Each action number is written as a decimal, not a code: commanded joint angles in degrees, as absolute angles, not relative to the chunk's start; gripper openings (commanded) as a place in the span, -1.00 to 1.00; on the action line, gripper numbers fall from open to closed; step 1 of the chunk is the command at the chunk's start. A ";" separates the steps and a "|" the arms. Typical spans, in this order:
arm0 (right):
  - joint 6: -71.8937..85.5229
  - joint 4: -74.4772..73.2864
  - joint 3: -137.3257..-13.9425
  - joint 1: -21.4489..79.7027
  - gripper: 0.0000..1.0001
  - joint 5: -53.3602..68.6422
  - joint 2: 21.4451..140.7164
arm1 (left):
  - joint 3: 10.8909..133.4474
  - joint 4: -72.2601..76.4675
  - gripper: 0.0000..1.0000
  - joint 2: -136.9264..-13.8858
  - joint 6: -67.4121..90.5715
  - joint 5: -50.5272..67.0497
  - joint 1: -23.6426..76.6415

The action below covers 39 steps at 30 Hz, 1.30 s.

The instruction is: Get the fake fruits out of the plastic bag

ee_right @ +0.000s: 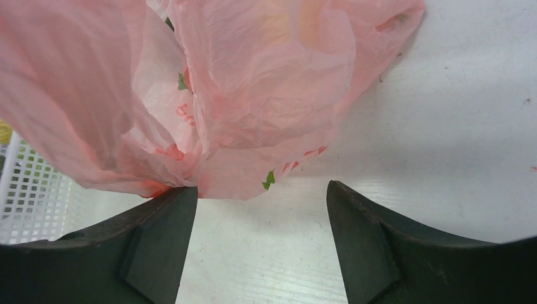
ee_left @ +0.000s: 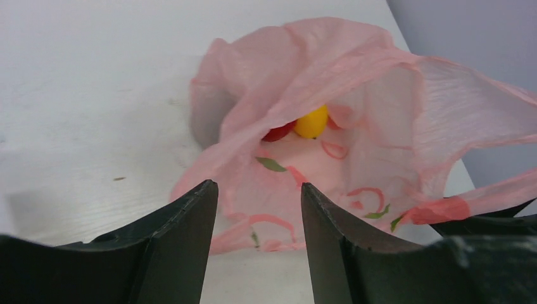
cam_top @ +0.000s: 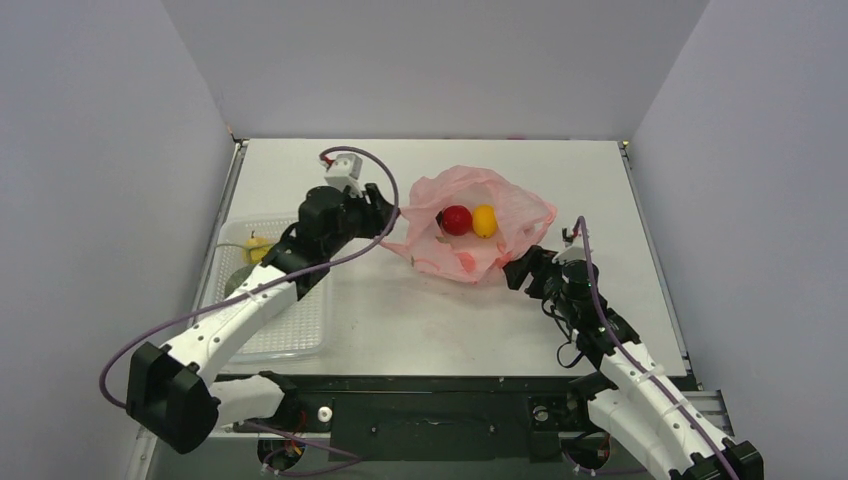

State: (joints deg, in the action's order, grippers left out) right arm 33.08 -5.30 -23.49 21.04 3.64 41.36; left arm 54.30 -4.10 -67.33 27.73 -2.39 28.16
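The pink plastic bag (cam_top: 470, 240) lies crumpled and open at mid-table. Inside it sit a red round fruit (cam_top: 457, 219) and a yellow lemon-shaped fruit (cam_top: 484, 220). In the left wrist view the yellow fruit (ee_left: 311, 122) and a sliver of the red one (ee_left: 277, 133) show deep in the bag (ee_left: 380, 88). My left gripper (ee_left: 259, 187) is open at the bag's left edge, with nothing between its fingers. My right gripper (ee_right: 259, 190) is open at the bag's (ee_right: 253, 82) near right edge. Its left fingertip (ee_right: 180, 196) touches the film and the gap is bare.
A white plastic basket (cam_top: 290, 335) lies at the left under my left arm. It holds a small yellow fruit (cam_top: 257, 247) and a green one (cam_top: 237, 280). Grey walls close in the table on three sides.
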 commanded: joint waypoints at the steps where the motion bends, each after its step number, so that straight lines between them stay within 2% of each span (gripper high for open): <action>1: 35.01 -4.93 -27.12 20.93 0.41 6.41 38.68 | 58.58 5.77 -0.03 -74.17 28.65 -0.76 35.10; 6: 36.66 -7.99 -29.34 21.13 0.41 8.69 36.69 | 64.79 6.59 -0.05 -83.65 25.98 -2.64 42.14; 14: 36.13 -9.95 -31.06 21.51 0.41 6.88 36.80 | 74.22 5.12 -0.04 -96.80 22.75 -3.45 46.90; 18: 35.80 -8.54 -30.98 21.36 0.36 3.75 39.25 | 79.84 2.61 -0.12 -102.74 21.65 -3.62 47.91; 22: 35.60 -7.13 -30.01 21.35 0.24 2.03 41.20 | 84.66 -0.95 0.03 -107.95 19.39 -5.56 48.57; 25: 34.24 -6.49 -29.89 21.35 -0.02 2.18 42.14 | 87.79 -4.49 0.18 -111.45 17.31 -9.31 48.99; 28: 33.22 -5.49 -29.83 21.31 -0.19 2.27 42.96 | 91.33 -6.88 0.32 -114.09 14.09 -12.31 49.19; 32: 32.76 -3.76 -29.66 21.27 -0.52 1.89 44.49 | 93.92 -9.55 0.39 -117.39 11.50 -15.91 49.20; 34: 32.64 -2.83 -29.62 21.27 -0.77 1.96 45.53 | 94.87 -10.09 0.41 -118.66 10.48 -17.75 49.17; 37: 32.34 -2.00 -29.87 21.27 -0.96 2.54 46.82 | 96.77 -10.81 0.45 -120.70 9.36 -20.35 49.09; 39: 32.18 -1.80 -29.83 21.31 -1.00 2.87 46.89 | 98.40 -11.67 0.46 -122.05 8.76 -21.25 49.07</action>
State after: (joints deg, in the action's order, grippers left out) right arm 33.28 -5.87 -28.91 21.08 3.22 46.48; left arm 93.41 -10.11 -119.98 11.70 -16.73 48.99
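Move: From the left hand, the red fruit in the open bag lies about 12 cm ahead, 18 cm right and 18 cm below, with the yellow fruit some 6 cm farther right and level with it. From the right hand, the bag's near right rim is about 1 cm ahead, 2 cm left and 1 cm up; the yellow fruit is roughly 19 cm ahead, 3 cm left, 8 cm below. Left hand sweeps some 20 cm right, then forward-down into the bag, opening; right hand closes on the rim. ##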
